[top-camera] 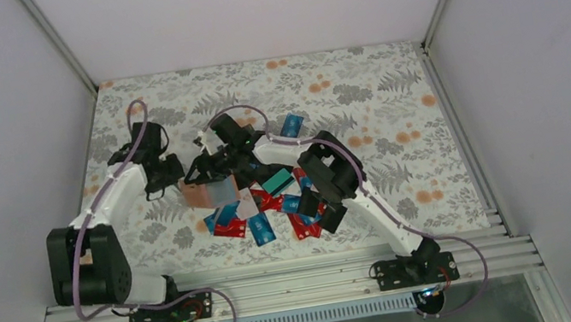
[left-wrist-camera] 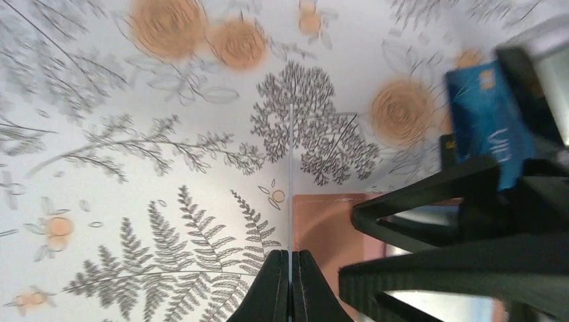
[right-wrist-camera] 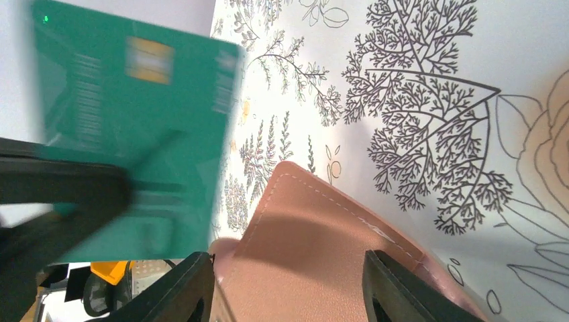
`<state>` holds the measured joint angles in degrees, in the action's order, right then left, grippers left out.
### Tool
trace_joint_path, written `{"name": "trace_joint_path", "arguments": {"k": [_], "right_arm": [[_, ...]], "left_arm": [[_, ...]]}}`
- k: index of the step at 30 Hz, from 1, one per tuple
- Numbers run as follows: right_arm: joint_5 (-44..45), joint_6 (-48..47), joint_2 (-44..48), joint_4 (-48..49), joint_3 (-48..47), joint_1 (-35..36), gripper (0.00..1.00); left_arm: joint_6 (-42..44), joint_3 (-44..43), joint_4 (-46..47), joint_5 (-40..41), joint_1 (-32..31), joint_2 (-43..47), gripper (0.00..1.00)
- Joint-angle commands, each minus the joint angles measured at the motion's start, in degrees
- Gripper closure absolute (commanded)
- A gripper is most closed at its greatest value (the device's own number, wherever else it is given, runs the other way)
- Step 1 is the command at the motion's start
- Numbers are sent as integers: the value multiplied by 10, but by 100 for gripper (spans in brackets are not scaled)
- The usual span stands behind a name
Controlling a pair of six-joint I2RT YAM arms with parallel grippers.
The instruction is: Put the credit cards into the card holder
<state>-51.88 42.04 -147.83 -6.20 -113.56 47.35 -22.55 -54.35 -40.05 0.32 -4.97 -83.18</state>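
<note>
The tan card holder (right-wrist-camera: 315,255) is tilted up off the cloth between my right gripper's (right-wrist-camera: 285,258) spread jaws, which have not yet closed on it. The holder also appears as a tan patch (top-camera: 199,194) and as a tan patch beside the left jaws (left-wrist-camera: 322,225). My left gripper (left-wrist-camera: 290,253) is shut on a teal credit card (right-wrist-camera: 127,127), seen edge-on as a thin line (left-wrist-camera: 290,174). That card hovers just left of the holder. Both grippers meet over the holder (top-camera: 181,177) (top-camera: 210,173). Several more credit cards (top-camera: 265,216) lie in a loose pile.
A lone blue card (top-camera: 291,125) lies behind the right arm's forearm and shows again in the left wrist view (left-wrist-camera: 486,114). The right arm's elbow (top-camera: 327,173) hangs over the pile. White walls and metal rails (top-camera: 283,278) border the floral cloth (top-camera: 374,86).
</note>
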Motion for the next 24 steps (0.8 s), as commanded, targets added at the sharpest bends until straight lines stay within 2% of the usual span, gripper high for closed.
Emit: {"name": "trace_joint_path", "arguments": {"k": [1,5,10,19,24], "right_arm": [[17,-3,-24,-9,-11,9,43],[23,-6,-26,-15,-13,8,42],[24,-11,-20,-24,-25,8,42],[20,-22,10,-36,-26,2,42],[18,-40,43,-55,-24,-8,40]], "left_arm": [[-16,-44,-58,37,2,68,98],[-11,-41,-68,-15,0,126,98],[-24,15,-53,-97,-3,138,98],[-37,96,15,-112,-4,98,98],[-41,103,24,-95,-4,87,98]]}}
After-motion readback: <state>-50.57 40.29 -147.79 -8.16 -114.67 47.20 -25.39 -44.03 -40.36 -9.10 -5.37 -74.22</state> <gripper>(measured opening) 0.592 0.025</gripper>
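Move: The left hand holds a green card on edge. The card holder's clear pocket, where the card is going, lies about 10 cm to this hand's right, 5 cm back and 7 cm below, with the brown cover beside it, 3 cm right and 5 cm back. Nearer the base are a blue card, 11 cm back and 10 cm right, and the white VIP card, 9 cm back and 16 cm right. From the right hand the pocket is 5 cm right, 4 cm back and just below. Keeping its pinch on the upright green card, the left hand first lifts about 8 cm, then swings back some 5 cm and a little right while sinking past its starting height, towards the clear pocket, and rolls about 10 degrees, left side down. The right hand stays put, its spread fingers still on the open card holder at the pocket's near edge. ##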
